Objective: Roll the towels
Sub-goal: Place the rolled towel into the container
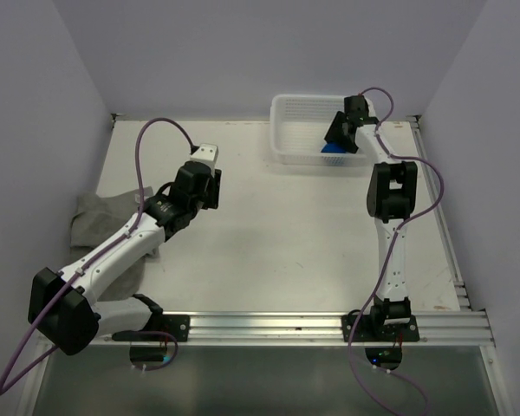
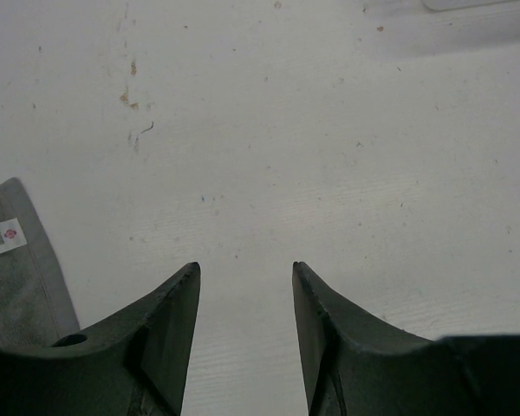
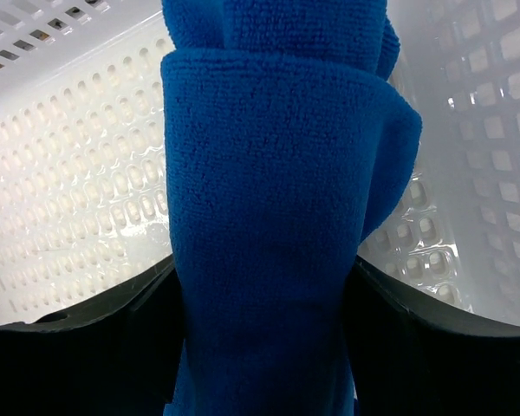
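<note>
The blue towel (image 3: 277, 156) is rolled into a thick bundle and fills the gap between my right gripper's (image 3: 262, 270) jaws, pressing against both fingers. In the top view that gripper (image 1: 340, 139) reaches down into the white basket (image 1: 295, 130) with the blue towel (image 1: 333, 150) under it. The grey towel (image 1: 95, 221) lies crumpled at the table's left edge, partly under my left arm. Its corner with a small white tag (image 2: 2, 237) shows in the left wrist view. My left gripper (image 2: 246, 265) hovers open over bare table, right of the grey towel, with nothing between its fingers.
The perforated basket wall (image 3: 69, 173) surrounds the blue roll on both sides. The basket stands at the back right of the white table (image 1: 277, 234). Purple cables loop over both arms. Walls close in the table on the left, back and right.
</note>
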### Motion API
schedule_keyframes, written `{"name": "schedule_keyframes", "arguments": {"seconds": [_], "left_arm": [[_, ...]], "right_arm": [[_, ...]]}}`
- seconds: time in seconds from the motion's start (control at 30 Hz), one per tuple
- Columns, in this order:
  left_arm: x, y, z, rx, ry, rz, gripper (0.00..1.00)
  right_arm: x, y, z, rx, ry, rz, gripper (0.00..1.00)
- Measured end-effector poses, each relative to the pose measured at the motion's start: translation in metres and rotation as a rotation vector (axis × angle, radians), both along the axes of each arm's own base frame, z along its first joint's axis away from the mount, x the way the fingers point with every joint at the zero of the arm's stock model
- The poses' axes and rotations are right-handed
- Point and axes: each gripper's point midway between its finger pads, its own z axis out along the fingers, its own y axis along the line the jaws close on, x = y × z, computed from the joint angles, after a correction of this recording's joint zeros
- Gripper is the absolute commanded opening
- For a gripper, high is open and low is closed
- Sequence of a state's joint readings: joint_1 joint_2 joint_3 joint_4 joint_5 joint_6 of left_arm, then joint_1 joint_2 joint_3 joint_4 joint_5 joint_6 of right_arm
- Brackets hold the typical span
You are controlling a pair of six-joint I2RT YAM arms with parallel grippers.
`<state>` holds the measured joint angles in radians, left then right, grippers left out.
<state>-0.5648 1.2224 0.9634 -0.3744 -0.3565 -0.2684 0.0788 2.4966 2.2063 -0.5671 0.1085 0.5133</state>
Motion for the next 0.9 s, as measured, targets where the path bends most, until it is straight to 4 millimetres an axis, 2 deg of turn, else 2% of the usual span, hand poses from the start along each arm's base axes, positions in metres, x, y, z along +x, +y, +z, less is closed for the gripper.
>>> {"name": "schedule_keyframes", "arguments": {"seconds": [0.03, 0.6, 0.8, 0.9], "left_arm": [[0.000, 0.000, 0.000, -0.001, 0.001, -0.001, 0.51], [-0.001, 0.000, 0.004, -0.010, -0.009, -0.003, 0.53], [-0.002, 0.001, 0.009, -0.015, -0.022, 0.000, 0.53], [-0.003, 0.002, 0.014, -0.024, -0.036, 0.001, 0.54]], "right_arm": [[0.000, 0.001, 0.000, 0.001, 0.001, 0.000, 0.75], [-0.002, 0.004, 0.009, 0.019, 0.004, 0.006, 0.96], [-0.008, 0.001, 0.033, 0.006, -0.016, -0.004, 0.99], [-0.009, -0.001, 0.061, 0.000, -0.059, -0.005, 0.99]]}}
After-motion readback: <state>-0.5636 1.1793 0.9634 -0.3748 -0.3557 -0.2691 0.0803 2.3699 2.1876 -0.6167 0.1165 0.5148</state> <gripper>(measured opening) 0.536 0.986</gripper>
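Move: Lying lengthwise between the right hand's opening fingers, the rolled towel has its middle about 2 cm ahead of that hand and 1 cm below. The container around it is centred some 3 cm ahead and 5 cm to the left; its right wall stands about 10 cm to the hand's right, its near wall roughly 9 cm back. From the left hand the towel lies about 31 cm ahead, 40 cm right and 15 cm lower. Spreading its already opening fingers to full width, the right hand first stays almost in place at the towel's sides inside the container, then rises about 5 cm, faster towards the end, with a slight drift back. The fingers come free of the blue roll on both sides; the wrist keeps its forward-and-down slant. ##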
